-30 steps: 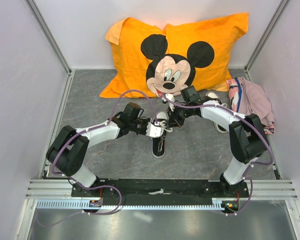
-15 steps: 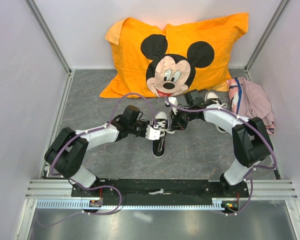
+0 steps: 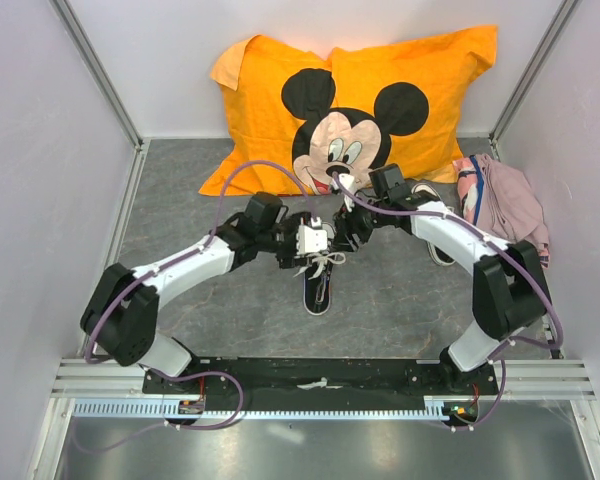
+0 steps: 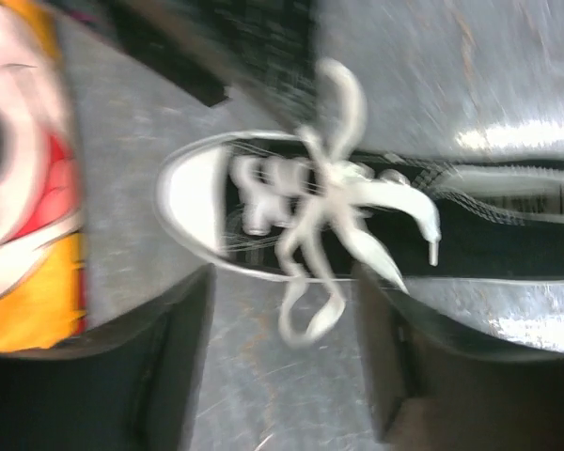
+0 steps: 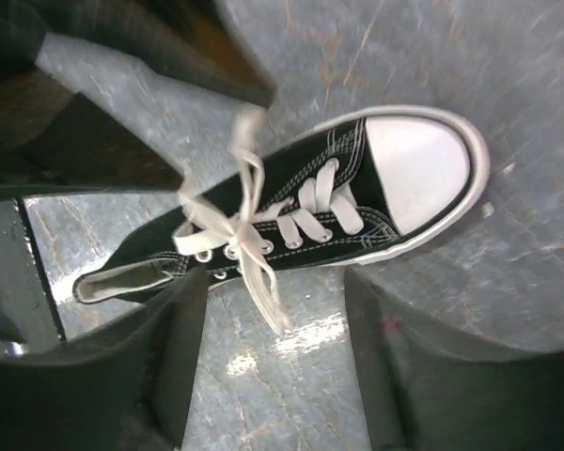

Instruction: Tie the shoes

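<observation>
One black sneaker of the shoes (image 3: 320,288) lies mid-table, white toe cap toward the pillow. Its white laces form a bow (image 4: 331,178) over the tongue, also seen as the bow (image 5: 227,231) in the right wrist view. My left gripper (image 3: 311,240) hovers above the shoe's toe end, open; a lace loop (image 4: 312,312) hangs between its fingers (image 4: 164,362), untouched. My right gripper (image 3: 347,224) is just right of it, open over the edge of the shoe (image 5: 301,202). The other shoe (image 3: 441,254) lies partly hidden under the right arm.
An orange Mickey Mouse pillow (image 3: 350,100) leans against the back wall, close behind both grippers. A pink cloth bundle (image 3: 505,205) sits at the right wall. Metal frame rails run along the enclosure's sides and near edge.
Both grippers were shut on the lace loops and pulling them apart; now both have opened and let go. The left gripper has moved up toward the pillow.
</observation>
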`<state>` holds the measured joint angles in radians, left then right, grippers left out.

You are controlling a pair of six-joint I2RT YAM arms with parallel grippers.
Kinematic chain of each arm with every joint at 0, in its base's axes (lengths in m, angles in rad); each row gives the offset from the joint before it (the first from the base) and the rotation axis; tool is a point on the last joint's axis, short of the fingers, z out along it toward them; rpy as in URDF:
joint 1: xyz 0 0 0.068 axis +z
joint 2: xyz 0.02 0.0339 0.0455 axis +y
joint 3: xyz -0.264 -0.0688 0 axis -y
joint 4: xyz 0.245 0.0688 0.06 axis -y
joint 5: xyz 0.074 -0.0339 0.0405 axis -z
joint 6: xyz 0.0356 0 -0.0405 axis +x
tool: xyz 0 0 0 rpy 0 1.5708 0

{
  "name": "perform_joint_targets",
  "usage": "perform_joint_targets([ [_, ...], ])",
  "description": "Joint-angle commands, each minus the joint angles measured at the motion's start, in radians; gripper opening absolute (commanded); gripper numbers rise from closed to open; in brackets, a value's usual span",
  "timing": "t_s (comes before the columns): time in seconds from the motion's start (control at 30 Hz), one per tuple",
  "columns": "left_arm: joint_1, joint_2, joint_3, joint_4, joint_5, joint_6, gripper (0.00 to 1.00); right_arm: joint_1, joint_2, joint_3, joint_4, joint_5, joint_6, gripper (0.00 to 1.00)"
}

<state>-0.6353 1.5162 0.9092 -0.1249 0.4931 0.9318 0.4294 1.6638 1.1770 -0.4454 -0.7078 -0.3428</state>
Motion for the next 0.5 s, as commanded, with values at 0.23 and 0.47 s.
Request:
perform_joint_targets([
  [0.23,0.071,-0.119,0.409,-0.416,-0.105,-0.574,0.99,-0.092,-0.266,0.095,0.013,0.079,0.302,0.98],
  [0.47,0.242,-0.083,0.447,-0.549,-0.042,-0.902,0.99,-0.130,-0.387,-0.074,0.011,0.229,0.500,0.98],
])
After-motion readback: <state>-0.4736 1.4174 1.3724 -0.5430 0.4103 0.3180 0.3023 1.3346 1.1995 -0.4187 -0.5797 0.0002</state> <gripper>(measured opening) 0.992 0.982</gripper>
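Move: The white lace bow on the black shoe sits about 6 cm to the left gripper's right, roughly 1 cm ahead and 5 cm below; from the right gripper it is some 7 cm to the left, 3 cm back and 6 cm below. The shoe's white toe cap is about 7 cm straight ahead of the bow. The second shoe stands some 22 cm to the right gripper's right and 5 cm ahead. With both grippers already parted and clear of the bow's loops, open them the rest of the way and lift both off the shoe: the left up about 15 cm, then also leftward and forward, the right up nearly as far while veering right. Swing the downward-slanting fingers towards forward and nearer level, the left counter-clockwise about 30 degrees, the right clockwise. ##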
